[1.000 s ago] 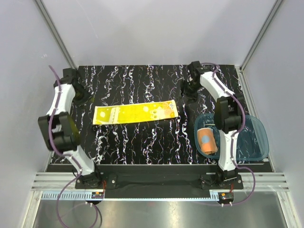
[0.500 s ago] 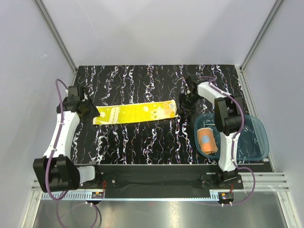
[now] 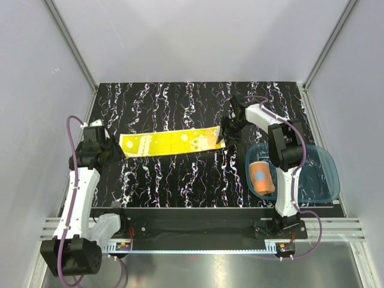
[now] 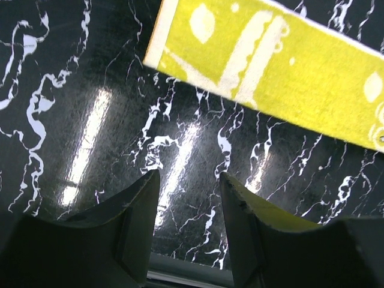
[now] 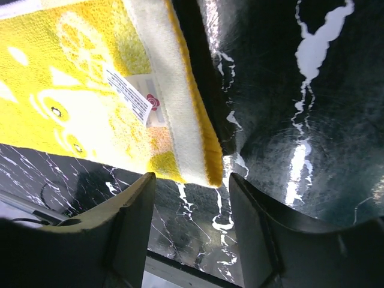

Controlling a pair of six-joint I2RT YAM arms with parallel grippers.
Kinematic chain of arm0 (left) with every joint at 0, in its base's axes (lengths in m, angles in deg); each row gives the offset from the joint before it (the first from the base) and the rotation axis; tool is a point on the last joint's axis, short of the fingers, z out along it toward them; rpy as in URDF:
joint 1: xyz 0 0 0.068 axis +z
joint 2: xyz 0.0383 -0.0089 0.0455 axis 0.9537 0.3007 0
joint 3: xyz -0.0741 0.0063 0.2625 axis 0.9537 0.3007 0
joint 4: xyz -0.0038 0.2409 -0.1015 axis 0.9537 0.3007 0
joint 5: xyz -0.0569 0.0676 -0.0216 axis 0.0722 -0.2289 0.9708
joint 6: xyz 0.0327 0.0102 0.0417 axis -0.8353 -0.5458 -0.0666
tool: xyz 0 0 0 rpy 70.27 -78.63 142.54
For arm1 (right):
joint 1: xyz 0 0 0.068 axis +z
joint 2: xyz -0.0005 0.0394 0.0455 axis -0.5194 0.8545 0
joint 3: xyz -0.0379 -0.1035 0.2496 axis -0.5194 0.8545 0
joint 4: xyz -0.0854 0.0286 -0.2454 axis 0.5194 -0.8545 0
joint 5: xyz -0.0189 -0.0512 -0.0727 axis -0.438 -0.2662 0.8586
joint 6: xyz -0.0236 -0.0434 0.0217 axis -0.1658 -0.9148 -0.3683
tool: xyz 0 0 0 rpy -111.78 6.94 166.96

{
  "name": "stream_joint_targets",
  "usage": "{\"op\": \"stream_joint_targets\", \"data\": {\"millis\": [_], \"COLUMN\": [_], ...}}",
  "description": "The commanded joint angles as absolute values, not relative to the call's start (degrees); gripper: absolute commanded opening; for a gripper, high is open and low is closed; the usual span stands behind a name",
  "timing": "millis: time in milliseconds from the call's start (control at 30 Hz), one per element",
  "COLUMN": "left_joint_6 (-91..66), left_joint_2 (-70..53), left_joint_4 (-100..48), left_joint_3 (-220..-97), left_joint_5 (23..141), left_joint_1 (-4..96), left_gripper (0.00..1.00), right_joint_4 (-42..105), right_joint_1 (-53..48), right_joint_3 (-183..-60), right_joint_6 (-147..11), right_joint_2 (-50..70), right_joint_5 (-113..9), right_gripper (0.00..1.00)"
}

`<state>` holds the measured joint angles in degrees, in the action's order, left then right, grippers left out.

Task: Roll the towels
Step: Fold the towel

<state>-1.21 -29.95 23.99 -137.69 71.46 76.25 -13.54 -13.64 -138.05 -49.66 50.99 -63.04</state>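
The yellow towel lies flat as a long strip on the black marbled table. The orange dotted towel sits rolled up inside the blue tray. My left gripper hovers just off the strip's left end, open and empty; in the left wrist view the towel's end lies ahead of the left gripper. My right gripper is at the strip's right end, open. In the right wrist view the towel's folded corner hangs just ahead of the gap of the right gripper.
The translucent blue tray stands at the front right, beside the right arm's base. A metal rail runs along the table's near edge. Grey walls enclose the back and both sides.
Both arms have swung in from the back corners: the left gripper came over to the yellow towel's left end, the right gripper to its right end. The towel has not moved.
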Motion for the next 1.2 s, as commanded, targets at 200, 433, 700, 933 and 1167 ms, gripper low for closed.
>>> {"op": "stream_joint_targets", "data": {"millis": [200, 433, 700, 933, 1167], "left_joint_6": [-1.9, -2.1, -1.8, -1.8, -1.7], "left_joint_2": [-31.4, -31.8, -32.7, -33.5, -34.0], "left_joint_4": [19.6, 19.3, 19.2, 19.1, 19.0], "left_joint_3": [-135.7, -135.5, -135.2, -135.1, -135.0], "left_joint_5": [72.0, 72.8, 72.6, 72.8, 72.8], "left_joint_1": [75.9, 75.9, 75.3, 74.8, 74.5], "left_gripper": [0.49, 0.49, 0.49, 0.48, 0.48], "right_joint_4": [-10.9, -11.7, -15.6, -18.2, -21.9], "right_joint_1": [-12.0, -12.0, -12.0, -12.2, -12.4], "right_joint_3": [-135.8, -135.5, -135.6, -134.7, -136.5], "right_joint_6": [-47.8, -48.7, -50.8, -51.6, -52.3], "right_joint_2": [52.3, 52.9, 50.6, 47.3, 45.2], "right_joint_5": [-61.9, -60.0, -53.8, -47.5, -40.9], "right_gripper": [0.47, 0.14, 0.0, 0.0, 0.0]}}
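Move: The yellow towel's near right corner lies almost between my open right fingers, about 1 cm back and 2 cm below. From that hand, the towel's middle is about 22 cm left and 1 cm ahead. The rolled orange towel in the tub is some 15 cm right and 13 cm back, and the tub's middle roughly 28 cm right and 11 cm back. My left hand has that same corner about 44 cm right, 8 cm ahead and 16 cm below. I ease my right hand down about 2 cm and slightly back onto the near right corner of the yellow towel and shut my fingers on it. Keeping that pinch close to the table, I drag the corner about 5 cm to the right, towards the tub's side, while my wrist tips some 15 degrees so the leaning fingers come nearly upright. ##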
